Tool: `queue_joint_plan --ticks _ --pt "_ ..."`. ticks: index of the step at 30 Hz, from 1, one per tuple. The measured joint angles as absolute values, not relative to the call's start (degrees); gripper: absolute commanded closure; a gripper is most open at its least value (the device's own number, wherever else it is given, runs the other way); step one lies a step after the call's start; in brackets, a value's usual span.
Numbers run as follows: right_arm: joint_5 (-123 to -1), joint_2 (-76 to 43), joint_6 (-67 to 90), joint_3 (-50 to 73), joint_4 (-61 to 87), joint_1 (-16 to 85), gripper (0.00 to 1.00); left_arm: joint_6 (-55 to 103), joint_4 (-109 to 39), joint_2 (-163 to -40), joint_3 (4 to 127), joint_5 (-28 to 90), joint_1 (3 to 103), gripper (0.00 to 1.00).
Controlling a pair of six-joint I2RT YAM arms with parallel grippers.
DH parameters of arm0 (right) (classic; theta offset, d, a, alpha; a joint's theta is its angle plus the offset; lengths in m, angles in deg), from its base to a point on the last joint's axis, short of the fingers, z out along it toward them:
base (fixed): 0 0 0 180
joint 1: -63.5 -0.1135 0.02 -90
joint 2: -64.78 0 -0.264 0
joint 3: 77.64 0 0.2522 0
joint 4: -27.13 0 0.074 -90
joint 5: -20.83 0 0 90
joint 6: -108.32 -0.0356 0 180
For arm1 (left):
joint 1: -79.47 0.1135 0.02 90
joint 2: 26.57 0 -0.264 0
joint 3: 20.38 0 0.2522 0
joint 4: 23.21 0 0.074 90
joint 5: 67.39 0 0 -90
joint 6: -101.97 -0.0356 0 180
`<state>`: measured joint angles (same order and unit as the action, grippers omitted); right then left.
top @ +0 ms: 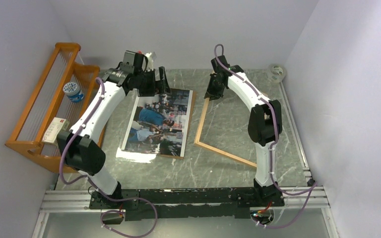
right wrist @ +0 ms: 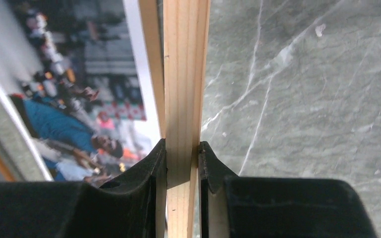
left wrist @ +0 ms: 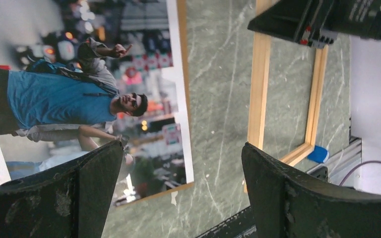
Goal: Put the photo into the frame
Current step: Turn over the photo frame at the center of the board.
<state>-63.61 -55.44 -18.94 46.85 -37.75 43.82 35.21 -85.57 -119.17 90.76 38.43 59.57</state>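
Note:
The photo (top: 159,121), a glossy street scene with a man in blue (left wrist: 54,96), lies flat on a brown backing board (top: 189,119) left of the table's middle. My left gripper (top: 151,82) hangs open above the photo's far end, and nothing is between its fingers (left wrist: 99,183). The light-wood frame (top: 201,129) sits just right of the photo, apart from it. My right gripper (top: 213,91) is shut on the frame's left rail (right wrist: 186,74) near the far corner. Part of the frame's right side is hidden behind the right arm.
An orange wooden rack (top: 39,116) stands against the left wall, holding a blue-lidded jar (top: 73,91) and a small box (top: 54,130). A tape roll (top: 276,72) lies at the back right corner. Metal rails (top: 297,139) edge the table on the right and near sides.

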Motion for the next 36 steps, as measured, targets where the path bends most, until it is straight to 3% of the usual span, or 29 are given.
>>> queue_joint_plan --ticks 18,23,26,28,33,36 --pt "-67.9 -63.4 -17.3 41.0 -26.8 43.5 0.8 38.2 -81.5 -137.0 89.4 37.9 71.9 0.06" --pt "-67.9 -66.7 -17.5 42.8 -27.3 43.4 0.66 37.4 -81.6 -142.1 91.4 36.2 75.9 0.06" --pt "-67.0 -67.3 -18.7 43.8 -27.6 43.5 0.5 36.2 -81.8 -145.8 95.2 34.7 76.9 0.06" --pt "-65.7 -67.7 -19.2 44.4 -27.6 43.6 0.44 35.5 -81.4 -147.6 97.2 33.9 77.3 0.06" --pt "-64.4 -67.5 -19.3 44.6 -27.8 43.6 0.37 34.5 -80.3 -149.8 99.9 31.5 78.9 0.07" --pt "-64.0 -65.9 -19.3 42.7 -27.0 43.4 0.37 34.0 -78.6 -150.6 100.8 31.5 80.9 0.14"
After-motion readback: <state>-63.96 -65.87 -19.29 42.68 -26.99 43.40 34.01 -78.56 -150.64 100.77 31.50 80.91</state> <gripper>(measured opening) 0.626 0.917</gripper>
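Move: The bare board where the rail in my right fingers is to lie is about 12 cm below that hand and 2 cm ahead. The held frame's middle is some 12 cm back, 12 cm right and 6 cm lower; the photo's middle is 20 cm left and 11 cm back, 12 cm below. From my left hand, the photo's far left corner is about 20 cm ahead, 13 cm left and 26 cm down, and the frame's middle 29 cm right, 3 cm back, 19 cm down. My right hand lowers the pinched left rail of the frame about 11 cm nearly straight down onto the board, then opens its fingers and lets go, easing up a centimetre around the rail. Meanwhile my open left hand sweeps down, left and forward, some 15 cm or more each way, towards the photo's far left corner, its wrist turning about 30 degrees, mostly counter-clockwise. ##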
